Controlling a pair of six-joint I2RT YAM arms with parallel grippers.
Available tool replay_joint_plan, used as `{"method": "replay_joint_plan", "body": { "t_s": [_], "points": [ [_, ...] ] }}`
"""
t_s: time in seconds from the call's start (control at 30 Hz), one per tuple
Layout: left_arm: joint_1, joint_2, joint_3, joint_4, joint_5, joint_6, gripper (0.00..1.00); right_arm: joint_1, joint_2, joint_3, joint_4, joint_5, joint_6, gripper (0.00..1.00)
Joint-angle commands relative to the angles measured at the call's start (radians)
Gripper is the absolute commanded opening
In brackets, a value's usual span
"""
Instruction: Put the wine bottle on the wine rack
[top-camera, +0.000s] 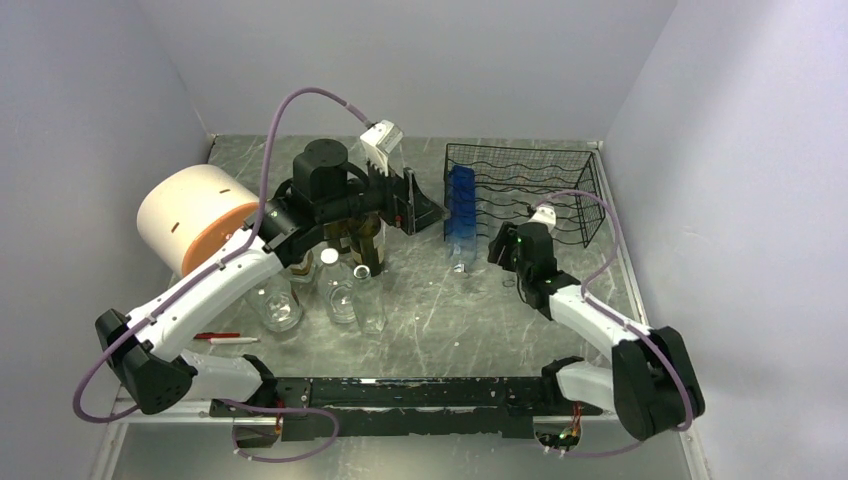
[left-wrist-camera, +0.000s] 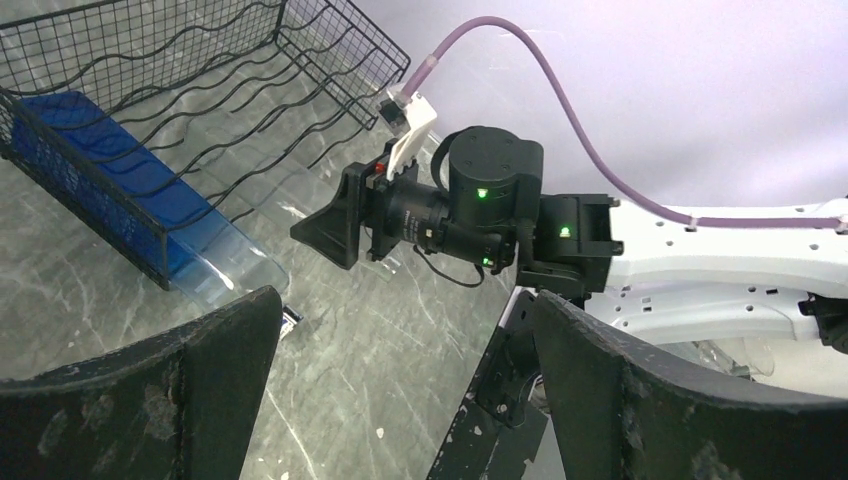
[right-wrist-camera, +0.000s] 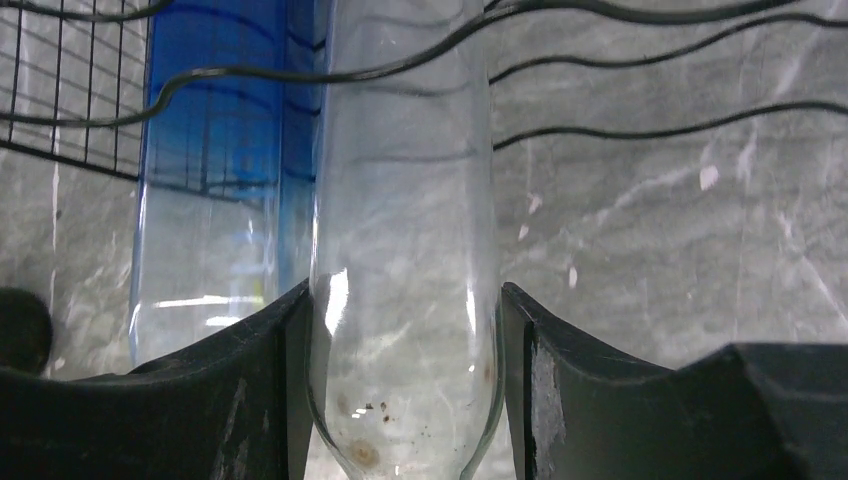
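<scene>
The wine rack (top-camera: 525, 190) is a black wire box with wavy tiers at the back right. A blue bottle (top-camera: 460, 205) lies in its left slot, its pale end sticking out in front. In the right wrist view a clear glass wine bottle (right-wrist-camera: 405, 200) lies beside the blue bottle (right-wrist-camera: 215, 180), its far part under the rack's wavy wires (right-wrist-camera: 620, 125). My right gripper (right-wrist-camera: 405, 292) is shut on this clear bottle near its rounded shoulder, just in front of the rack (top-camera: 505, 252). My left gripper (top-camera: 405, 200) hangs open and holds nothing, left of the rack above a group of bottles.
A white and orange drum (top-camera: 195, 215) lies at the back left. A dark bottle (top-camera: 368, 240) and several clear bottles and jars (top-camera: 340, 285) stand under the left arm. A red pen (top-camera: 225, 337) lies near the left base. Grey walls close in both sides.
</scene>
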Motion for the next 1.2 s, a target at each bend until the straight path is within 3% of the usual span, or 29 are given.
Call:
{"method": "replay_joint_plan", "body": {
  "t_s": [0.0, 0.2, 0.6, 0.77, 1.0, 1.17],
  "points": [
    [0.007, -0.024, 0.051, -0.048, -0.008, 0.046, 0.99, -0.023, 0.063, -0.01, 0.359, 0.008, -0.032, 0.0],
    [0.008, -0.024, 0.06, -0.077, -0.02, 0.065, 0.99, -0.043, 0.17, 0.008, 0.51, 0.002, -0.058, 0.0],
    [0.011, -0.034, 0.068, -0.106, -0.04, 0.079, 0.99, -0.094, 0.388, 0.105, 0.601, -0.084, -0.101, 0.0],
    [0.012, -0.034, 0.063, -0.111, -0.039, 0.079, 0.99, -0.101, 0.446, 0.123, 0.62, -0.111, -0.103, 0.17],
    [0.012, -0.034, 0.063, -0.124, -0.039, 0.077, 0.99, -0.11, 0.508, 0.15, 0.608, -0.104, -0.1, 0.29],
    [0.012, -0.039, 0.06, -0.131, -0.046, 0.076, 0.99, -0.109, 0.503, 0.143, 0.595, -0.071, -0.092, 0.54]
  ]
}}
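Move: Ahead of the right hand, which already grips the clear bottle by its shoulder with the base poking into the rack, the middle of the second slot lies about 15 cm forward, 1 cm left and 4 cm lower. The blue bottle lies in the next slot, some 12 cm ahead and 9 cm left; the rack's upper front rail crosses roughly 8 cm ahead, slightly above. From the left hand the slot is about 22 cm ahead, 13 cm right and 31 cm below. Sliding the gripped clear bottle base-first into the slot beside the blue one, under the rack's upper wires, the right hand goes forward about 9 cm, quickly at first, tipping up some 8 degrees towards level. Then it slows and sinks more steeply, nearly 4 cm down in all, until the fingers are under the upper front rail, keeping their hold. ##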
